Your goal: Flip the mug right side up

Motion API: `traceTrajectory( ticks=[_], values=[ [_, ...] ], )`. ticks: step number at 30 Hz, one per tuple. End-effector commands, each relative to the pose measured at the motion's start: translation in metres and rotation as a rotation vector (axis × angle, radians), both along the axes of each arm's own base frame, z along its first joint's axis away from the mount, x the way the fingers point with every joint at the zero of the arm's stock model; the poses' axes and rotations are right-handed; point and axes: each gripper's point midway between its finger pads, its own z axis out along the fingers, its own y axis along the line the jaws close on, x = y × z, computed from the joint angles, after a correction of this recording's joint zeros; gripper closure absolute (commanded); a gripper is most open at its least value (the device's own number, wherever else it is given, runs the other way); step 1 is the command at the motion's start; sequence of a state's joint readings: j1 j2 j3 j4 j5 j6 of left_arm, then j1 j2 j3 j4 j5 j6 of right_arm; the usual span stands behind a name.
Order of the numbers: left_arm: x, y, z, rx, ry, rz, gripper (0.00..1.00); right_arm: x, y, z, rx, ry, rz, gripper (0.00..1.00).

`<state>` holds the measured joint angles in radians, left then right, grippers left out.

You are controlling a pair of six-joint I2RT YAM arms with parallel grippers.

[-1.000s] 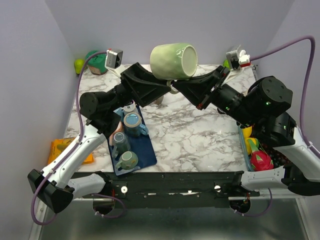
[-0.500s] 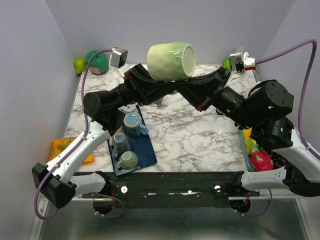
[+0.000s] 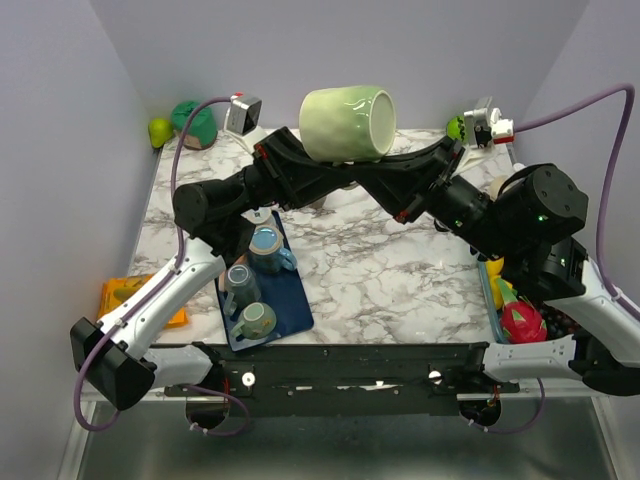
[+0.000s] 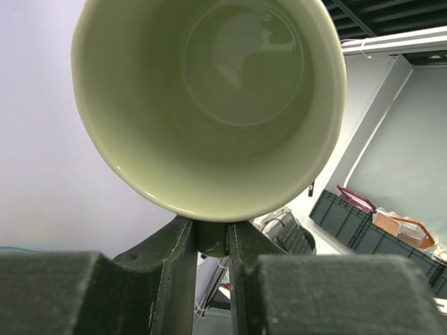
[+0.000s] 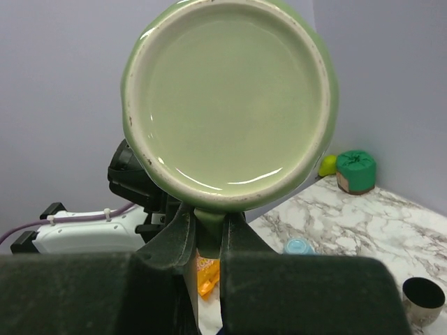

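The pale green mug [image 3: 347, 123] hangs high above the marble table [image 3: 390, 270], lying on its side. Its base [image 5: 230, 98] faces my right wrist camera, and its open mouth [image 4: 209, 105] faces my left wrist camera. My left gripper [image 4: 211, 241] is shut on the mug's handle from below, just under the rim. My right gripper [image 5: 208, 234] is shut on the same handle at the base end. Seen from the top camera, the left gripper [image 3: 330, 172] and right gripper [image 3: 362, 178] meet beneath the mug.
A blue tray [image 3: 292, 312] with three teal cups lies at the front left. A green lidded jar [image 3: 196, 122] and a yellow-green fruit [image 3: 159, 131] stand at the back left. An orange packet [image 3: 116, 296] is off the left edge, and toy fruit [image 3: 520, 320] off the right.
My left gripper has come in under the mug and shut on its handle. The right gripper has kept its hold, and the mug has barely shifted.
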<state>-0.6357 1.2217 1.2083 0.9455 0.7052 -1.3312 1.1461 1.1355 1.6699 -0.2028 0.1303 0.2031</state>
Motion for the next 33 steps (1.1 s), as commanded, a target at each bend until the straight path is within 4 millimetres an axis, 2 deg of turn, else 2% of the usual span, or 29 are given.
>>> traceTrajectory(
  ticks=[1,3,4,6,7,8,9,11,12,15,16,19,23,24,26,28,29,31,32,33],
  values=[
    [-0.004,0.001,0.011,-0.008,-0.005,0.011,1.0,0.026,-0.011,-0.02,-0.021,0.07,-0.159,0.93],
    [0.007,-0.002,0.007,0.036,-0.013,0.092,1.0,0.034,-0.017,-0.038,-0.048,0.111,-0.215,0.78],
    [0.022,-0.008,-0.006,0.1,0.057,0.136,1.0,0.041,-0.023,-0.048,-0.059,0.146,-0.266,0.56],
    [0.03,-0.008,-0.01,0.139,0.029,0.216,1.0,0.045,-0.032,-0.068,-0.081,0.184,-0.311,0.43],
    [0.04,-0.011,-0.02,0.182,0.068,0.246,1.0,0.048,-0.039,-0.077,-0.082,0.218,-0.346,0.31],
    [0.044,-0.011,-0.022,0.201,0.047,0.284,1.0,0.049,-0.044,-0.082,-0.081,0.234,-0.366,0.26],
    [0.047,-0.011,-0.021,0.215,0.044,0.303,1.0,0.049,-0.052,-0.09,-0.085,0.25,-0.386,0.24],
    [0.064,-0.016,-0.038,0.288,0.076,0.355,1.0,0.052,-0.064,-0.104,-0.084,0.297,-0.44,0.22],
    [0.067,-0.017,-0.041,0.307,0.075,0.371,1.0,0.051,-0.072,-0.111,-0.08,0.318,-0.46,0.21],
    [0.091,-0.023,-0.07,0.409,0.108,0.439,1.0,0.055,-0.093,-0.137,-0.08,0.422,-0.561,0.19],
    [0.097,-0.025,-0.085,0.456,0.131,0.454,1.0,0.055,-0.103,-0.151,-0.09,0.467,-0.603,0.19],
    [0.121,-0.03,-0.125,0.576,0.16,0.539,1.0,0.051,-0.123,-0.176,-0.107,0.561,-0.674,0.19],
    [0.15,-0.04,-0.173,0.733,0.144,0.67,1.0,0.044,-0.138,-0.194,-0.119,0.612,-0.699,0.19],
    [0.151,-0.045,-0.181,0.759,0.141,0.684,1.0,0.043,-0.141,-0.196,-0.119,0.618,-0.7,0.19],
    [0.169,-0.047,-0.205,0.832,0.155,0.774,1.0,0.04,-0.147,-0.201,-0.125,0.635,-0.711,0.19],
    [0.184,-0.047,-0.219,0.885,0.153,0.867,1.0,0.038,-0.152,-0.207,-0.149,0.651,-0.725,0.19],
    [0.194,-0.051,-0.236,0.93,0.164,0.894,1.0,0.037,-0.153,-0.209,-0.162,0.658,-0.729,0.19],
    [0.205,-0.053,-0.247,0.966,0.162,0.945,1.0,0.035,-0.154,-0.215,-0.2,0.676,-0.734,0.18],
    [0.22,-0.051,-0.267,1.016,0.185,1.007,1.0,0.034,-0.154,-0.217,-0.209,0.682,-0.733,0.18],
    [0.226,-0.052,-0.269,1.025,0.18,1.03,1.0,0.033,-0.155,-0.219,-0.218,0.688,-0.734,0.17]
  ],
)
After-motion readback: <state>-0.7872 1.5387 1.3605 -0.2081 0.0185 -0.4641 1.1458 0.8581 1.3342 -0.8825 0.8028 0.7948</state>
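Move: Both hands start pinching the green mug's handle. The mug's body is about 7 cm above each, its mouth facing left. The clear patch of marble it goes towards lies some 33 cm ahead of the left hand, 7 cm right and 56 cm below. From that hand, the upright brown mug is about 38 cm ahead and 7 cm left, the blue mug on the tray 20 cm ahead and 19 cm left. From the right hand, the clear patch is roughly 33 cm ahead and 8 cm right. The right fingers open wide and let go of the green mug's handle, and that hand draws off downwards (about 20 cm) and to the right, tipping its fingers down. The left keeps its pinch on the handle and carries the mug down some 30 cm and forward nearly 20, drifting a little right towards the clear marble, while rolling and turning counter-clockwise until its upward-pointing fingers slant down. ##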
